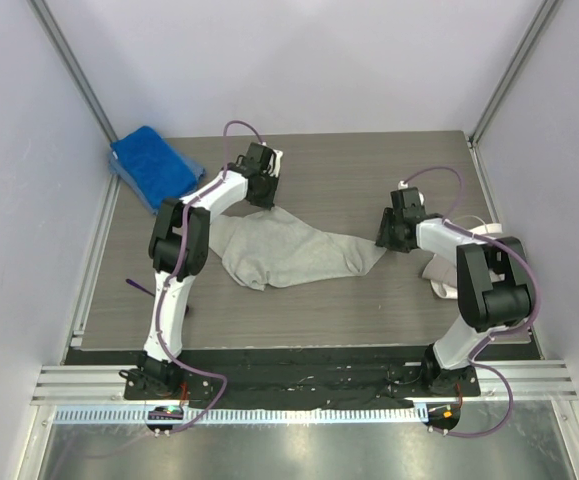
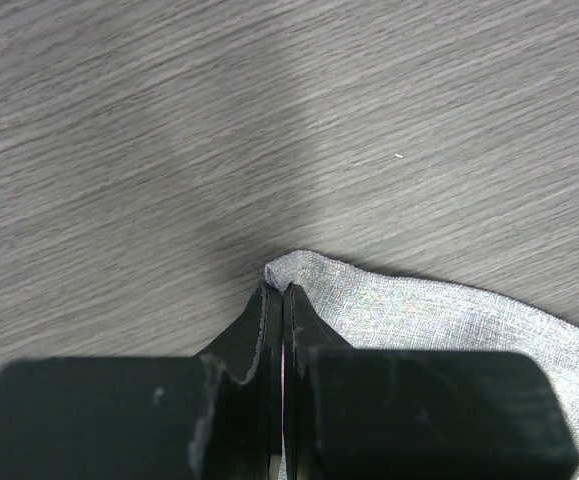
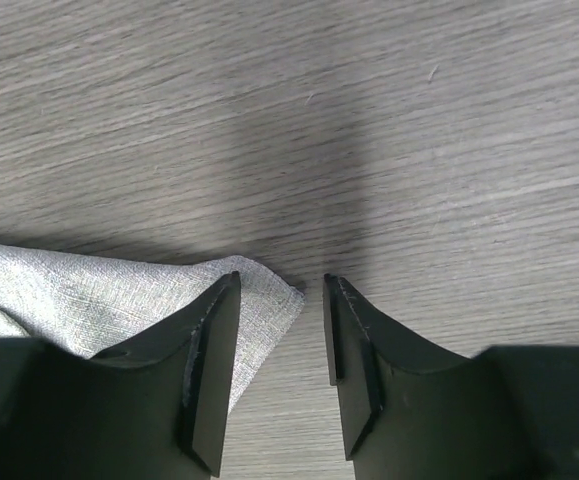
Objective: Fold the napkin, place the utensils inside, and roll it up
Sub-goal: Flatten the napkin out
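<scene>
The light grey napkin lies crumpled in the middle of the table, pulled out toward both arms. My left gripper is at its far left corner. In the left wrist view that gripper is shut on the napkin corner, and a bit of cloth pokes out past the tips. My right gripper is at the napkin's right tip. In the right wrist view it stands open, with the napkin corner lying between the fingers by the left one. A slim dark purple utensil lies near the table's left edge.
A bright blue towel sits at the back left corner. A beige cloth with a white edge lies at the right, partly behind the right arm. Walls close in the table on the left, right and back.
</scene>
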You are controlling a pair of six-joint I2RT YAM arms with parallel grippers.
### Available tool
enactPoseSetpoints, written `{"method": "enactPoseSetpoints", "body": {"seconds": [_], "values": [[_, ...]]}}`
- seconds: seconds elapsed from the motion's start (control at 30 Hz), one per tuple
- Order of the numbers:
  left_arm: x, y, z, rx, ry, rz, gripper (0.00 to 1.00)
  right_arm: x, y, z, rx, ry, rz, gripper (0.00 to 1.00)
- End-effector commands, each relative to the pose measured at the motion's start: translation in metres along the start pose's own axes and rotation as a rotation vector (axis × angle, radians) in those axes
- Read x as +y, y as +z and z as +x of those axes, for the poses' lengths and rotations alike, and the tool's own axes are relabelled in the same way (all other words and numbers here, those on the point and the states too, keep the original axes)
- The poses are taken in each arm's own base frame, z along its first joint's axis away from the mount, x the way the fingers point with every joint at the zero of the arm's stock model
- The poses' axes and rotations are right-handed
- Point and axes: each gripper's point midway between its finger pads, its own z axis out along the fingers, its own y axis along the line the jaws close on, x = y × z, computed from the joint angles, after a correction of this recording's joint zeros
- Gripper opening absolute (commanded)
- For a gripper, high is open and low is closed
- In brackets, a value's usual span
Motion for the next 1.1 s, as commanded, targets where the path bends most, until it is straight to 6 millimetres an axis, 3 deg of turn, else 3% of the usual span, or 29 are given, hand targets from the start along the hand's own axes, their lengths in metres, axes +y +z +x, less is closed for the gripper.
{"method": "enactPoseSetpoints", "body": {"seconds": [0.0,0.07,0.17,0.2,0.3,0.4,0.43,0.53,0.57,0.63,0.67,0.7,0.77,0.8,0.87,0.9,1.0,1.03,1.07], "values": [[-0.004,-0.022,-0.017,-0.044,-0.003,-0.003,0.0,-0.004,0.008,0.03,0.104,-0.056,0.025,0.44],[-0.004,-0.023,-0.019,-0.05,-0.006,-0.002,0.0,-0.003,0.009,0.034,0.117,-0.073,0.028,0.41],[-0.005,-0.026,-0.025,-0.066,-0.011,-0.005,0.0,0.0,0.011,0.039,0.139,-0.08,0.006,0.28],[-0.005,-0.027,-0.027,-0.072,-0.013,-0.006,0.0,0.004,0.011,0.041,0.151,-0.08,-0.016,0.18],[-0.006,-0.04,-0.041,-0.119,-0.021,-0.006,0.0,0.016,0.006,0.032,0.145,-0.088,-0.071,0.01],[-0.008,-0.066,-0.062,-0.199,-0.028,-0.004,0.0,0.027,-0.01,0.007,0.085,-0.093,-0.105,0.01],[-0.01,-0.084,-0.075,-0.248,-0.033,-0.002,0.0,0.031,-0.016,0.0,0.065,-0.097,-0.119,0.01],[-0.006,-0.115,-0.093,-0.337,-0.046,-0.03,0.0,0.042,-0.047,-0.036,-0.044,-0.1,-0.154,0.01],[-0.005,-0.139,-0.103,-0.396,-0.05,-0.04,0.0,0.045,-0.057,-0.047,-0.081,-0.103,-0.166,0.01],[-0.004,-0.165,-0.112,-0.454,-0.056,-0.047,0.0,0.052,-0.091,-0.075,-0.185,-0.1,-0.19,0.01],[-0.005,-0.191,-0.118,-0.502,-0.06,-0.044,0.0,0.054,-0.103,-0.085,-0.222,-0.1,-0.202,0.01],[-0.004,-0.207,-0.123,-0.541,-0.065,-0.048,0.0,0.059,-0.131,-0.101,-0.293,-0.097,-0.23,0.01],[-0.005,-0.231,-0.126,-0.59,-0.065,-0.044,0.0,0.054,-0.156,-0.121,-0.382,-0.087,-0.205,0.01],[-0.007,-0.265,-0.133,-0.66,-0.069,-0.036,0.0,0.055,-0.186,-0.136,-0.454,-0.083,-0.221,0.01],[-0.008,-0.294,-0.135,-0.717,-0.075,-0.029,0.0,0.052,-0.216,-0.15,-0.529,-0.082,-0.213,0.01],[-0.01,-0.325,-0.138,-0.775,-0.082,-0.018,0.0,0.051,-0.239,-0.162,-0.576,-0.085,-0.211,0.01],[-0.014,-0.373,-0.139,-0.863,-0.09,0.008,0.0,0.044,-0.303,-0.18,-0.713,-0.074,-0.215,0.01],[-0.016,-0.409,-0.138,-0.931,-0.089,0.022,0.0,0.041,-0.328,-0.183,-0.767,-0.074,-0.224,0.01],[-0.017,-0.426,-0.137,-0.963,-0.091,0.028,0.0,0.039,-0.344,-0.186,-0.803,-0.069,-0.226,0.01]]}}
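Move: The left fingers already pinch the napkin's far left corner. The right hand's half-open fingers straddle its right corner, whose tip lies about 1 cm to that hand's left and 1 cm below. The napkin's body lies some 21 cm left and 2 cm back of the right hand. The tan pouch is about 20 cm right and 4 cm back of it. The blue towel lies roughly 24 cm left and 10 cm ahead of the left hand. Leftward first, by some 2 cm just above the table, the right hand closes its fingers on the napkin's right corner while the left keeps its pinch. Then both go steeply up with their corners, gathering speed, about 35 cm, fingertips swinging some 40 degrees up towards forward; the left also draws back and a little left. ##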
